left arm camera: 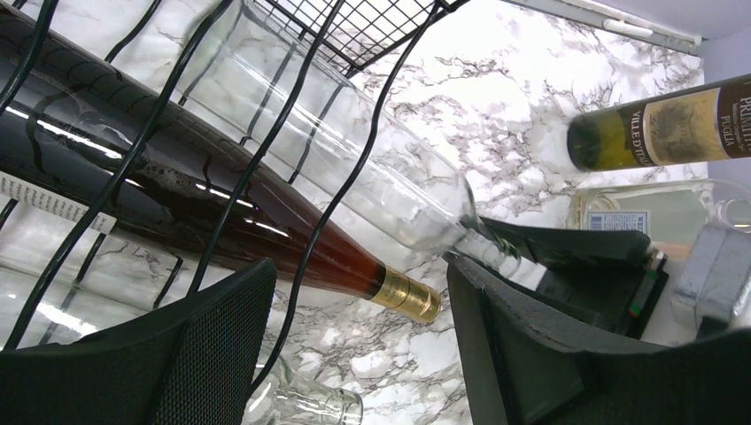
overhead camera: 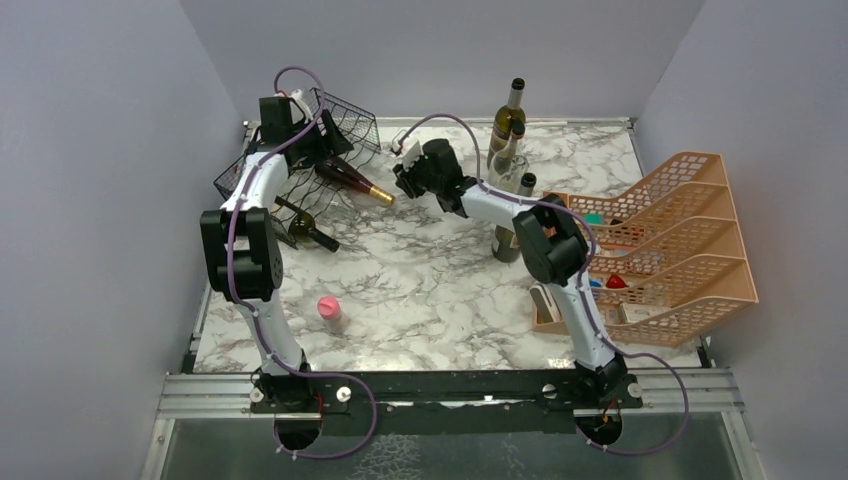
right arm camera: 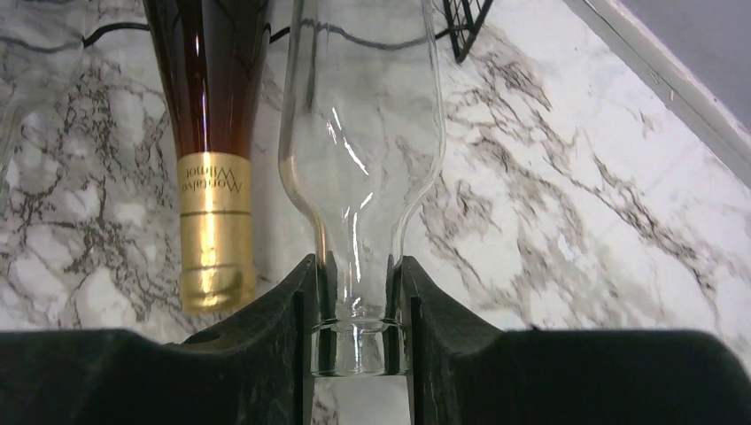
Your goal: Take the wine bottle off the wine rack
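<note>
The black wire wine rack [overhead camera: 345, 125] stands at the back left, and its wires [left arm camera: 133, 150] cross the left wrist view. A clear wine bottle [right arm camera: 363, 106] lies in it, neck pointing out. My right gripper [right arm camera: 359, 274] is shut on that neck just behind the lip, and the grip also shows in the left wrist view [left arm camera: 496, 239]. Beside it lies a dark red bottle with a gold cap [right arm camera: 212, 230] [overhead camera: 355, 182] [left arm camera: 403, 292]. My left gripper [left arm camera: 354, 345] hangs open over the rack [overhead camera: 300, 145], with one rack wire passing between its fingers untouched.
A dark green bottle [overhead camera: 305, 228] lies in the rack's lower front. Three bottles [overhead camera: 508, 115] stand upright behind the right arm. A peach tiered organizer [overhead camera: 670, 250] fills the right side. A small pink object [overhead camera: 328, 308] sits on the marble table [overhead camera: 420, 290].
</note>
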You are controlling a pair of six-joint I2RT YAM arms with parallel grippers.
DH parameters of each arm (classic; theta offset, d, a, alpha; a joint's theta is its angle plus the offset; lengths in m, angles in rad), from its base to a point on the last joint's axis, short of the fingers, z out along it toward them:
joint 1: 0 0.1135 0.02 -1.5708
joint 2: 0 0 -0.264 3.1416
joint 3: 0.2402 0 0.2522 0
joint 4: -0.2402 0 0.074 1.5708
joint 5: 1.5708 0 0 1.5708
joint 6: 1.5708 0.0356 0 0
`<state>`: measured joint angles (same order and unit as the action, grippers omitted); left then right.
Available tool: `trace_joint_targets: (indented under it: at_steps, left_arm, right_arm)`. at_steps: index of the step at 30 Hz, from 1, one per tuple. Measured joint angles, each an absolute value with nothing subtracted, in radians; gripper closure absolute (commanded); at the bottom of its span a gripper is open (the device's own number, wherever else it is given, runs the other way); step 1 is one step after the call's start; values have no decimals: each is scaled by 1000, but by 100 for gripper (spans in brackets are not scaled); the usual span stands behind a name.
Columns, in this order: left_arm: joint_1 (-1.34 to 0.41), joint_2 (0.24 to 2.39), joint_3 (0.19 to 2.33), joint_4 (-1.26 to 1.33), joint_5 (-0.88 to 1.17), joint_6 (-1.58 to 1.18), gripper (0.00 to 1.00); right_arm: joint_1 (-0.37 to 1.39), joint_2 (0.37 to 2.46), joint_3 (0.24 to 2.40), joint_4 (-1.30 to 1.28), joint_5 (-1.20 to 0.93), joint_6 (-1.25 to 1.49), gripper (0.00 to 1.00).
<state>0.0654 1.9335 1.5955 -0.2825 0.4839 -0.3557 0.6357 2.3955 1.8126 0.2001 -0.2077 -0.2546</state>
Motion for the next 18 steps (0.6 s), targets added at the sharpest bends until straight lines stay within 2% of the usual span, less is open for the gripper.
trace_joint_targets:
  at_steps: [8,18]
  left_arm:
    - [66,1932,1594,-273,487,-355,24]
    - [66,1903,1563,-243,516,-354,23]
  right_arm:
    - [638,2222,1648,135,-139,-192,99]
    - [651,2057,1660,-205,-105,-12,99]
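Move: To the right hand's right by about 24 cm and some 14 cm back stands the near green bottle, beside which other bottles are gathered; its middle is about 6 cm higher than the hand. The clear standing bottle is level ahead and 24 cm right, the amber bottle in the rack 13 cm left and 3 cm ahead, slightly lower. From the left hand, the near green bottle lies about 40 cm right, 18 cm back, slightly below. Drawing the clear bottle out of the rack by its neck, still pinched between its fingers, the right hand pulls back about 7 cm while going right and rising roughly 5 cm each, away from the amber bottle and towards the standing bottles. Its wrist tips about 15 degrees nose-down and turns some 10 degrees clockwise, the grip unchanged. ##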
